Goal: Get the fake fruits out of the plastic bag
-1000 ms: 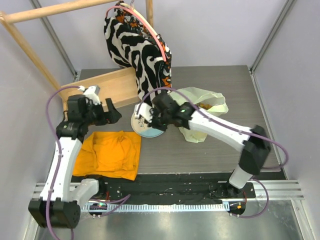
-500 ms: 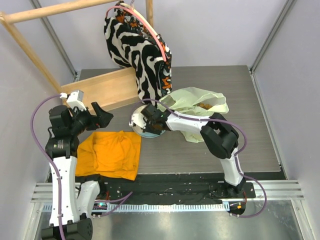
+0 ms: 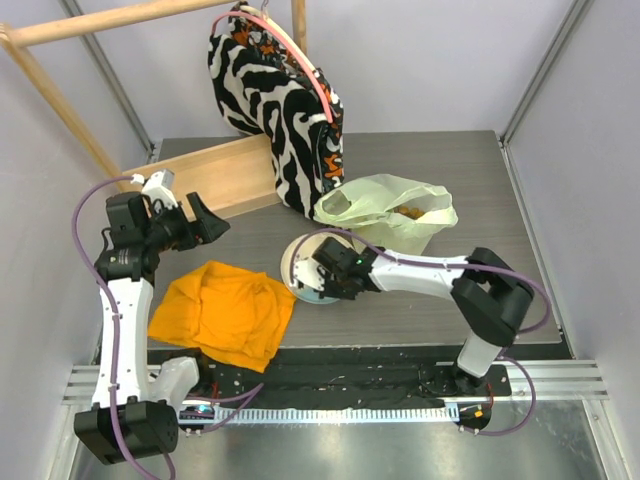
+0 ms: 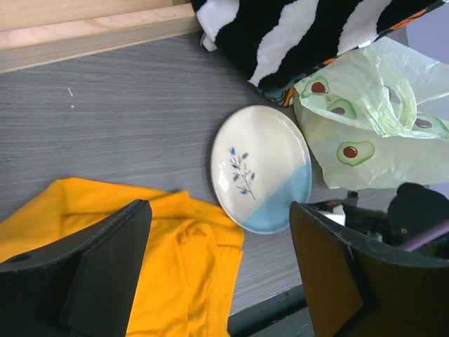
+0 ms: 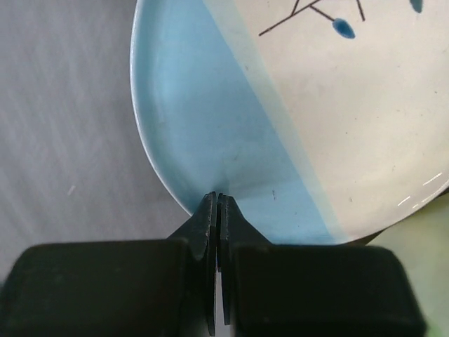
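Note:
The pale-green plastic bag (image 3: 388, 207) lies at the back right of the table with its mouth open. A brownish fake fruit (image 3: 408, 212) shows inside; the other fruits are hidden. The bag also shows in the left wrist view (image 4: 372, 126), printed with avocado spots. My right gripper (image 3: 322, 281) is shut on the near rim of the white-and-blue plate (image 3: 303, 258), left of the bag. The right wrist view shows its jaws (image 5: 217, 201) pinched together on the plate's (image 5: 295, 105) blue edge. My left gripper (image 3: 198, 216) is open and empty, raised above the table's left side.
A zebra-patterned cloth bag (image 3: 280, 110) hangs from a wooden frame at the back, to the left of and behind the plastic bag. A wooden board (image 3: 205, 178) stands at the back left. An orange cloth (image 3: 225, 312) lies at the front left, next to the plate (image 4: 259, 165).
My right arm has swung round and drawn the plate a little toward the front, away from the zebra bag. My left gripper has shifted slightly. The orange cloth has shifted a little.

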`<control>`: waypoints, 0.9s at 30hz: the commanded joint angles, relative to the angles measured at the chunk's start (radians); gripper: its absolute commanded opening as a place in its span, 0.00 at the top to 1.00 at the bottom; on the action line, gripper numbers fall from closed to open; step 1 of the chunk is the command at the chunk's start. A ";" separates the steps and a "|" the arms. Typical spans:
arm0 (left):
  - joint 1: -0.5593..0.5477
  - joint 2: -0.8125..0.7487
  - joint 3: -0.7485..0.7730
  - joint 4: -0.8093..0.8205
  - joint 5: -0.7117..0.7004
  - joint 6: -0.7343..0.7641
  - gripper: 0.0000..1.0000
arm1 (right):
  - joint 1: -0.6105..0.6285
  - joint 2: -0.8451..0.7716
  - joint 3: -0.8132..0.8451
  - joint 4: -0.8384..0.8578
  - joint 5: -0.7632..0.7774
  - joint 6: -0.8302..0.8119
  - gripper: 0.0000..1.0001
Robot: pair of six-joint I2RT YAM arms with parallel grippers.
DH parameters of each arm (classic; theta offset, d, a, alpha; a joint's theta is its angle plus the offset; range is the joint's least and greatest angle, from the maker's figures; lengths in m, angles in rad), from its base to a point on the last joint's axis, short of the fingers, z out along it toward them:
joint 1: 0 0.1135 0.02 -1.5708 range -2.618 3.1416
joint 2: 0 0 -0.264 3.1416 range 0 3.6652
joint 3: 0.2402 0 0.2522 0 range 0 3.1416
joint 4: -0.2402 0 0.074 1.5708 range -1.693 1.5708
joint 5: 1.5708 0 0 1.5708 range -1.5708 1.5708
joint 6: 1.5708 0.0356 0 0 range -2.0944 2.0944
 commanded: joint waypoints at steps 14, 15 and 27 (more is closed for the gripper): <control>-0.086 0.253 0.148 -0.169 -0.047 0.143 0.26 | -0.043 -0.364 -0.295 -0.221 -0.019 0.024 0.99; -0.088 0.320 0.181 -0.248 -0.035 0.344 0.36 | -0.056 -0.371 -0.273 -0.234 -0.025 0.030 0.99; -0.322 0.531 0.077 -0.542 -0.206 1.072 0.96 | -0.242 -0.352 0.170 -0.175 -0.133 0.260 0.94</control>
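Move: The plate's middle is about 6 cm ahead of the right hand and 6 cm to its left, practically level with the shut fingertips, which are already on the blue part near its rim. From the right hand, the plastic bag is some 13 cm ahead and 11 cm to the right, and the orange cloth about 30 cm left and 5 cm back. The high left hand has the cloth about 9 cm back, straight behind and 24 cm below; the plate is some 24 cm to its right, 2 cm ahead and 24 cm below. The plate, still under the right hand's shut fingertips, is dragged back and right for about 9 cm across the table, away from the bag's mouth side; then the fingers come free, rising and going forward towards the bag with a slight clockwise turn. The left hand eases forward, then sinks about 12 cm and draws back towards the orange cloth, closing its fingers on nothing and turning some 50 degrees clockwise. ##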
